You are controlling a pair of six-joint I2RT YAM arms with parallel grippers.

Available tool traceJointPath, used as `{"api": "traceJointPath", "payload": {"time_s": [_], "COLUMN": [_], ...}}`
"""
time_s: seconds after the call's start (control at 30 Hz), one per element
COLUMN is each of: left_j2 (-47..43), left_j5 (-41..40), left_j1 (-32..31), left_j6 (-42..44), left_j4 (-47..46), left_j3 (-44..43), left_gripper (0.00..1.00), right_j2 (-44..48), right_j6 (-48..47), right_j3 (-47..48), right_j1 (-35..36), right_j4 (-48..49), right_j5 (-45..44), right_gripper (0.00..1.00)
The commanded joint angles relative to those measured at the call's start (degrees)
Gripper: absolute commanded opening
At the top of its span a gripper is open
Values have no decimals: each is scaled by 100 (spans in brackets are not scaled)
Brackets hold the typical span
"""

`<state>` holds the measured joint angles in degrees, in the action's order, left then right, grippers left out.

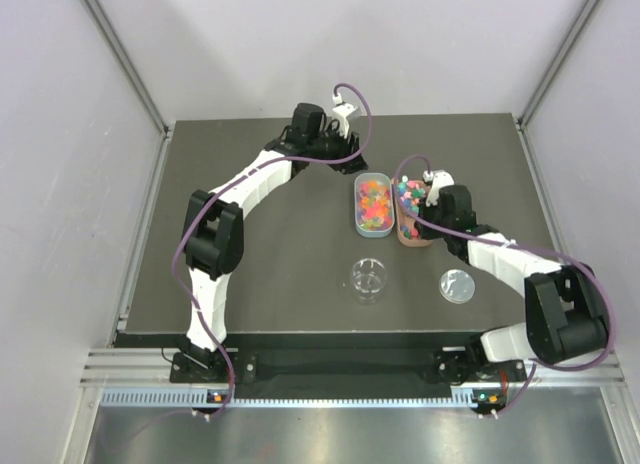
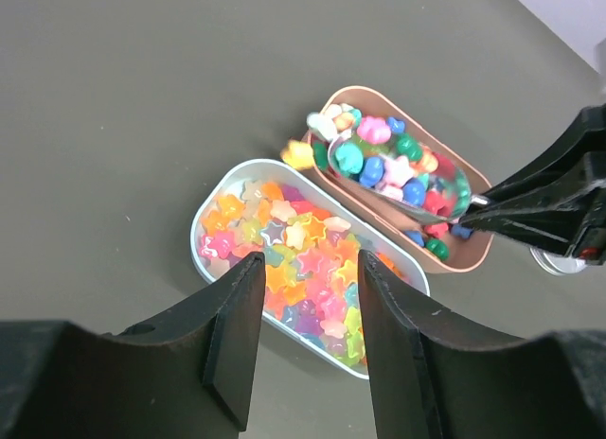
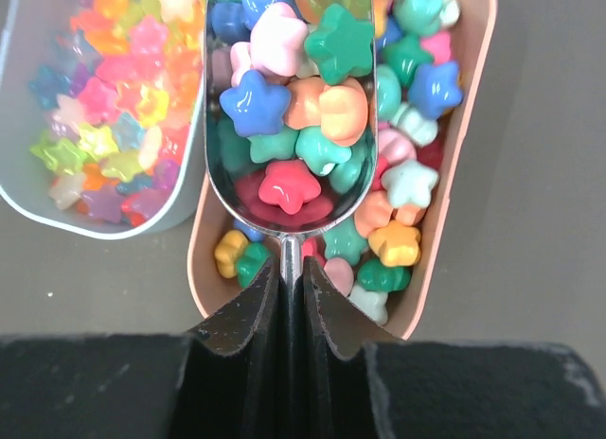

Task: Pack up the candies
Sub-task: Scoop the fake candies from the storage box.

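The candies are small bright stars and chunks. Opaque ones (image 3: pixel 393 240) fill a peach oval tray (image 3: pixel 443 259). Translucent ones (image 2: pixel 298 259) fill a pale blue oval tray (image 2: pixel 210 204) beside it. My right gripper (image 3: pixel 292 280) is shut on the thin handle of a shiny scoop (image 3: pixel 289 188). The scoop is heaped with opaque candies and held just over the peach tray. My left gripper (image 2: pixel 305 311) hangs open and empty above the far end of the pale blue tray. In the top view it sits at the table's far side (image 1: pixel 340 132).
A clear round cup (image 1: pixel 369 279) stands upright on the dark table (image 1: pixel 260 264), nearer the arm bases than the trays. Its clear lid (image 1: pixel 457 284) lies flat to its right. Grey walls enclose the table on three sides.
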<state>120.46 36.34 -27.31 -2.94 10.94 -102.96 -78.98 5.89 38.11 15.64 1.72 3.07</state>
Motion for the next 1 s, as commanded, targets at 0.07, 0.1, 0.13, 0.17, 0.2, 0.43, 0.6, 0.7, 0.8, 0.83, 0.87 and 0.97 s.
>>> {"api": "traceJointPath", "payload": {"time_s": [0.07,0.1,0.13,0.17,0.2,0.43,0.6,0.7,0.8,0.83,0.87,0.97], "left_j2": [-278,-278,-278,-260,-252,-173,-155,-277,-401,-462,-480,-576], "left_j5": [-92,-92,-100,-109,-101,-136,-320,-697,-900,-944,-970,-1032], "left_j1": [-2,-11,-11,-2,-11,-2,6,41,129,190,234,358], "left_j6": [232,241,250,250,250,389,575,619,733,777,795,786], "left_j4": [66,84,92,101,101,128,242,259,470,592,681,944], "left_j3": [-137,-137,-146,-146,-154,-172,-120,-40,-66,-75,-110,-190], "left_gripper": [49,49,49,49,49,49,49,49,50,50,51,51], "right_j2": [444,471,489,558,585,972,1130,1218,1411,1507,1587,2078], "right_j6": [-123,-115,-88,-71,-44,-79,-377,-518,-921,-1027,-1159,-2028], "right_j3": [-110,-163,-181,-207,-259,-445,-392,-173,64,135,266,329], "right_j1": [18,27,27,27,18,18,18,18,62,71,71,71], "right_j4": [786,786,760,743,699,734,944,927,910,866,779,243], "right_j5": [62,62,62,62,62,36,123,238,387,466,562,1282], "right_gripper": [0,0,0,0,0,0,0,0,0,0,0,0]}}
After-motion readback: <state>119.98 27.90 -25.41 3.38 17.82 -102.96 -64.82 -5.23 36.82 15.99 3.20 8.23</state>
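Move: My right hand holds the loaded scoop's handle just over the near end of the pink tub, whose middle is some 4 cm ahead, 3 cm left and 5 cm down. The clear storage box, the round jar, stands about 13 cm back and 13 cm left; the jelly-candy tub is 5 cm ahead and 12 cm left, the clear lid 15 cm back and 8 cm right. From my left hand the storage box lies roughly 25 cm back, 2 cm right and 14 cm down. Keeping my grip on the scoop handle, I raise the loaded bowl up and away from the pink tub by about 8 cm, easing back a centimetre early on, then climbing fastest at the end while the wrist tips the bowl end up some 15 degrees and turns a little counter-clockwise. My empty left hand, half open, clears away from the tubs, mostly left, also down and slightly forward, about 5 cm. ##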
